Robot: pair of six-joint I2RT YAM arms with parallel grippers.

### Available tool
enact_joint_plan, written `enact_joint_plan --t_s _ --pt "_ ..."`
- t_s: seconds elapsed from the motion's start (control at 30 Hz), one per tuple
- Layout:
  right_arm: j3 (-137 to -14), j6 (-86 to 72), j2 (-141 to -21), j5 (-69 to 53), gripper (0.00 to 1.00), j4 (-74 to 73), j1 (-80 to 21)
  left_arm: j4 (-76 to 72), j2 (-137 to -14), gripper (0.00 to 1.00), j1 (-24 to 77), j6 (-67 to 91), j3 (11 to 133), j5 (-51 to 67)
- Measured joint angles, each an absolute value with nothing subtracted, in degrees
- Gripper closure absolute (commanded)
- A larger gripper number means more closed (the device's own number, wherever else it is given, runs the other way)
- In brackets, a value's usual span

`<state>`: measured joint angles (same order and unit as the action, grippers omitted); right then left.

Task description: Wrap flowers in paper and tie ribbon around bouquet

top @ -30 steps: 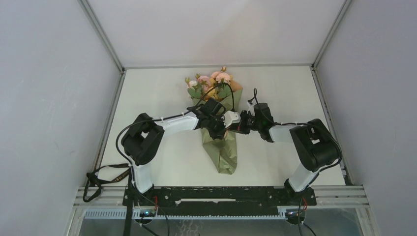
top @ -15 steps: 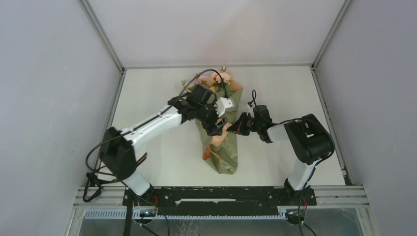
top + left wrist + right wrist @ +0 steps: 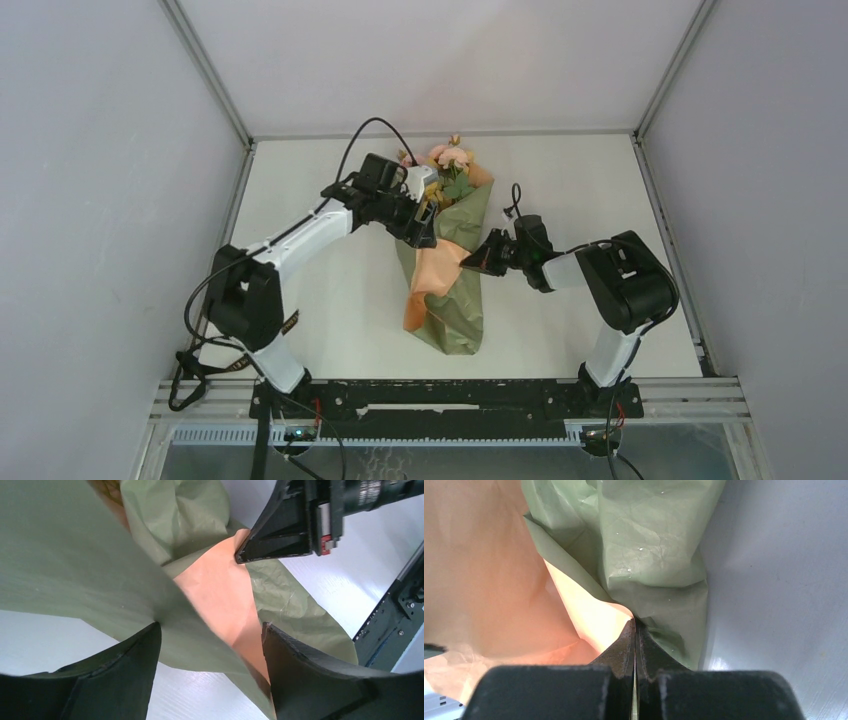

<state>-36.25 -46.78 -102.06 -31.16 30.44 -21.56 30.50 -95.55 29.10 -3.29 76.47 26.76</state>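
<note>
The bouquet lies along the table's middle, its pink and yellow flowers (image 3: 452, 160) at the far end. Its olive-green paper (image 3: 460, 305) is loosely wrapped, and a tan-orange flap (image 3: 428, 280) hangs open on the left. My left gripper (image 3: 427, 228) hovers open just below the blooms; in the left wrist view its jaws (image 3: 211, 627) stand wide with the paper (image 3: 75, 570) just past the tips. My right gripper (image 3: 468, 262) is shut on a fold of the paper (image 3: 654, 545), its tips (image 3: 635, 622) pinched at the seam. No ribbon is in view.
Grey walls with metal frame rails (image 3: 210, 70) enclose the white table (image 3: 320, 290) on three sides. The black base rail (image 3: 450, 395) runs along the near edge. A black strap (image 3: 215, 365) lies by the left arm's base.
My left gripper opened, let go of the paper and swung up and left toward the blooms. The tan-orange flap fell open on the left. The right gripper stayed shut on the paper.
</note>
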Motion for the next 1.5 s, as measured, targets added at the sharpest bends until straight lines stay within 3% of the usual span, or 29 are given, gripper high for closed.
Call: enact_joint_plan --t_s 0.07,0.13,0.17,0.57,0.73,0.87,1.13,1.5 --pt "-36.2 -46.9 -102.1 -31.1 1.0 30.6 -21.9 30.4 -97.2 0.56 29.4 -2.3 76.2 25.9" --pt "-36.2 -47.2 -102.1 -31.1 1.0 31.2 -22.3 30.5 -98.2 0.92 29.4 -1.6 75.8 25.1" --pt "-36.2 -47.5 -102.3 -31.1 1.0 31.6 -22.6 30.6 -98.6 0.99 29.4 -1.3 75.7 24.6" --pt "-36.9 -52.0 -108.0 -30.9 1.0 39.4 -27.4 30.2 -99.4 1.0 33.8 2.0 76.8 30.3" --pt "-37.2 -53.3 -109.0 -30.4 1.0 41.3 -28.7 28.3 -106.6 1.0 35.9 5.9 82.6 33.5" --pt "-37.2 -53.7 -108.1 -28.3 0.93 40.1 -29.5 26.6 -113.1 1.0 35.6 8.7 84.1 33.7" --pt "-32.5 -52.8 -94.0 -20.0 0.7 29.9 -31.6 25.1 -118.5 1.0 33.8 10.1 84.6 32.1" --pt "-32.3 -47.3 -70.5 -5.0 0.61 3.2 -37.3 23.4 -122.8 1.0 33.6 10.0 84.6 31.3"
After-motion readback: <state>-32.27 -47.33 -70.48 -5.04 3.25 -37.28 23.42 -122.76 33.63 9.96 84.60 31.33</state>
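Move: The green flap of paper stands between the left hand's open fingers, its edge about 3 cm below the hand point, straight in line. The orange edge lies some 6 cm to the right, 2 cm back and 12 below the left hand; pink flowers are about 20 cm ahead, 4 right and 10 below. The right hand's shut tips are on that orange edge, with the green flap about 6 cm to their left, 1 ahead and 9 above. Down about 3 cm, the left hand closes on the green flap, then carries it some 8 cm right with a short dip back, and lowers it about 10 cm over the orange fold, tilting down some 20 degrees. Meanwhile the right hand slides the held orange edge about 5 cm left, then opens partway, lets go and withdraws back, right and up. ##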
